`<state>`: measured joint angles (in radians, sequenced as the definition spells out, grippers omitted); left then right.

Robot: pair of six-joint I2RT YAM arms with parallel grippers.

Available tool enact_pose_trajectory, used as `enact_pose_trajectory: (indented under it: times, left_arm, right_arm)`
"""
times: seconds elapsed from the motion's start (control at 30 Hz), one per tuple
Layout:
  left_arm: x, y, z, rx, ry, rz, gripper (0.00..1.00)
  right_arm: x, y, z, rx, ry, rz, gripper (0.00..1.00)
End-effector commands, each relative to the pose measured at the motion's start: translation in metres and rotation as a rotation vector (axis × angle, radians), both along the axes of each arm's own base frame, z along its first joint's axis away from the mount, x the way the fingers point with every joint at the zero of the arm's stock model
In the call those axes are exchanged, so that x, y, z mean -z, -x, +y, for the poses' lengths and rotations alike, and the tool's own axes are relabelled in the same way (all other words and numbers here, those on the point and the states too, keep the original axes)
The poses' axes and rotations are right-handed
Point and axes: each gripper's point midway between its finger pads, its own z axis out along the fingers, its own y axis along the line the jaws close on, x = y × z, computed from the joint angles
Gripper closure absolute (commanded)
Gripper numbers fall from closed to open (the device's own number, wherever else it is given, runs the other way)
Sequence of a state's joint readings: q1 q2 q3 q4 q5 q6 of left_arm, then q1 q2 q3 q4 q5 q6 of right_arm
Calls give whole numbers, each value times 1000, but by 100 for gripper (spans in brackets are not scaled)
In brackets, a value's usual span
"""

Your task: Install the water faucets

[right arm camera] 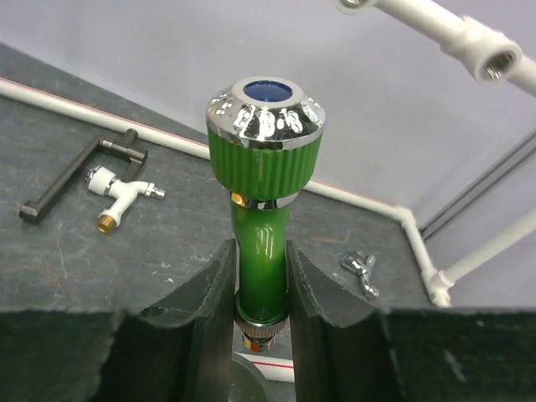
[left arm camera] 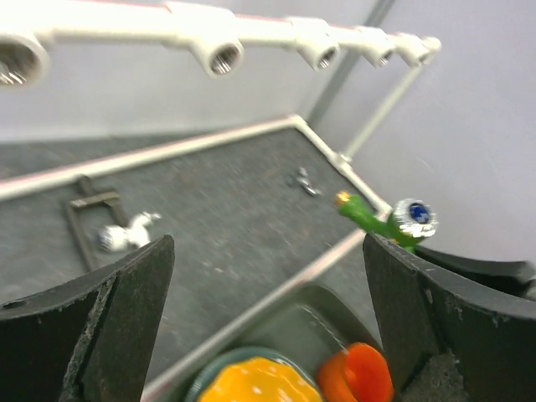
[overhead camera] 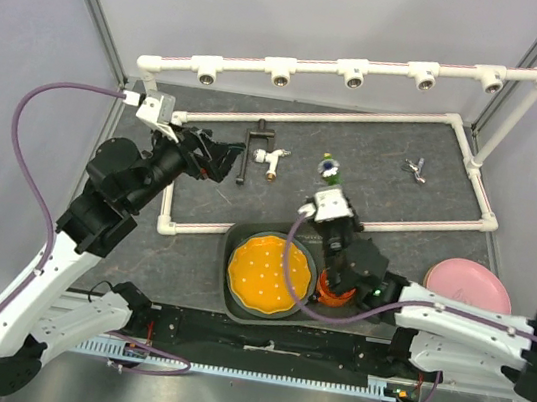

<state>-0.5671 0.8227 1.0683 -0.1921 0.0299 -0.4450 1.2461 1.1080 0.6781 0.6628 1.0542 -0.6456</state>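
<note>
My right gripper [right arm camera: 261, 289] is shut on the green faucet [right arm camera: 264, 230], which stands upright between the jaws with its round silver tip on top. In the top view that gripper [overhead camera: 328, 186] holds the green faucet [overhead camera: 329, 173] above the mat's middle. The white-and-brass faucet [overhead camera: 273, 162] lies on the mat by a black faucet [overhead camera: 252, 154]. A tiny silvery faucet [overhead camera: 415, 168] lies at the back right. My left gripper [overhead camera: 226, 161] hovers left of the white faucet, and its jaws [left arm camera: 268, 310] stand wide open with nothing in them. The green faucet [left arm camera: 377, 219] shows beyond its right finger.
A white PVC pipe frame [overhead camera: 319, 67] with several downward tee sockets spans the back, and its base pipes [overhead camera: 427, 225] border the mat. A dark tray [overhead camera: 226, 296] in front holds a yellow plate [overhead camera: 267, 279] and an orange cup [overhead camera: 333, 294]. At the right sits a pink plate [overhead camera: 469, 282].
</note>
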Motion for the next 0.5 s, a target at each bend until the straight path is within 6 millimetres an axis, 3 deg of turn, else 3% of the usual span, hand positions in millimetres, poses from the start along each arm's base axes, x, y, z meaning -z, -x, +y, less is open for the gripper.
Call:
enact_pose_trajectory:
  times: [0.0,0.03,0.23,0.37,0.47]
  left_arm:
    - [-31,-17,34,-180,-188,-207,0]
    - [-40,-17,36,-187,-201,-235,0]
    - [-61,-48,49,-315,-383,-325,0]
    - [-68,-68,45,-333,-572,-416,0]
    - [-60,-84,33,-291,-752,-515,0]
  right_arm:
    - [4,-6,-19,-54,-204,158,100]
    - [-9,-6,-27,-55,-252,152,100]
    - [-25,-14,-52,-29,-345,215,100]
    - [-22,-20,-59,-9,-372,275,100]
    - [-22,-28,-64,-7,-411,308,100]
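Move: The right hand, already holding the green faucet upright, has the fourth outlet of the raised white pipe about 28 cm ahead, 16 cm to its right and 4 cm higher; the third outlet is some 26 cm ahead and 2 cm right. The open left hand has the first outlet about 22 cm ahead, 5 cm left and 6 cm lower, and the second roughly 24 cm ahead, 10 cm right. The right hand carries the green faucet about 7 cm to the right, easing a little forward and slightly up towards the fourth outlet, keeping its grip while the wrist rolls its left side up and tips the fingers somewhat down. Meanwhile the empty left hand stays wide open and reaches about 8 cm forward, rising some 4 cm and drifting left, towards the first-outlet end of the raised pipe as it rolls left side up by about 30 degrees and tilts its fingers up. ##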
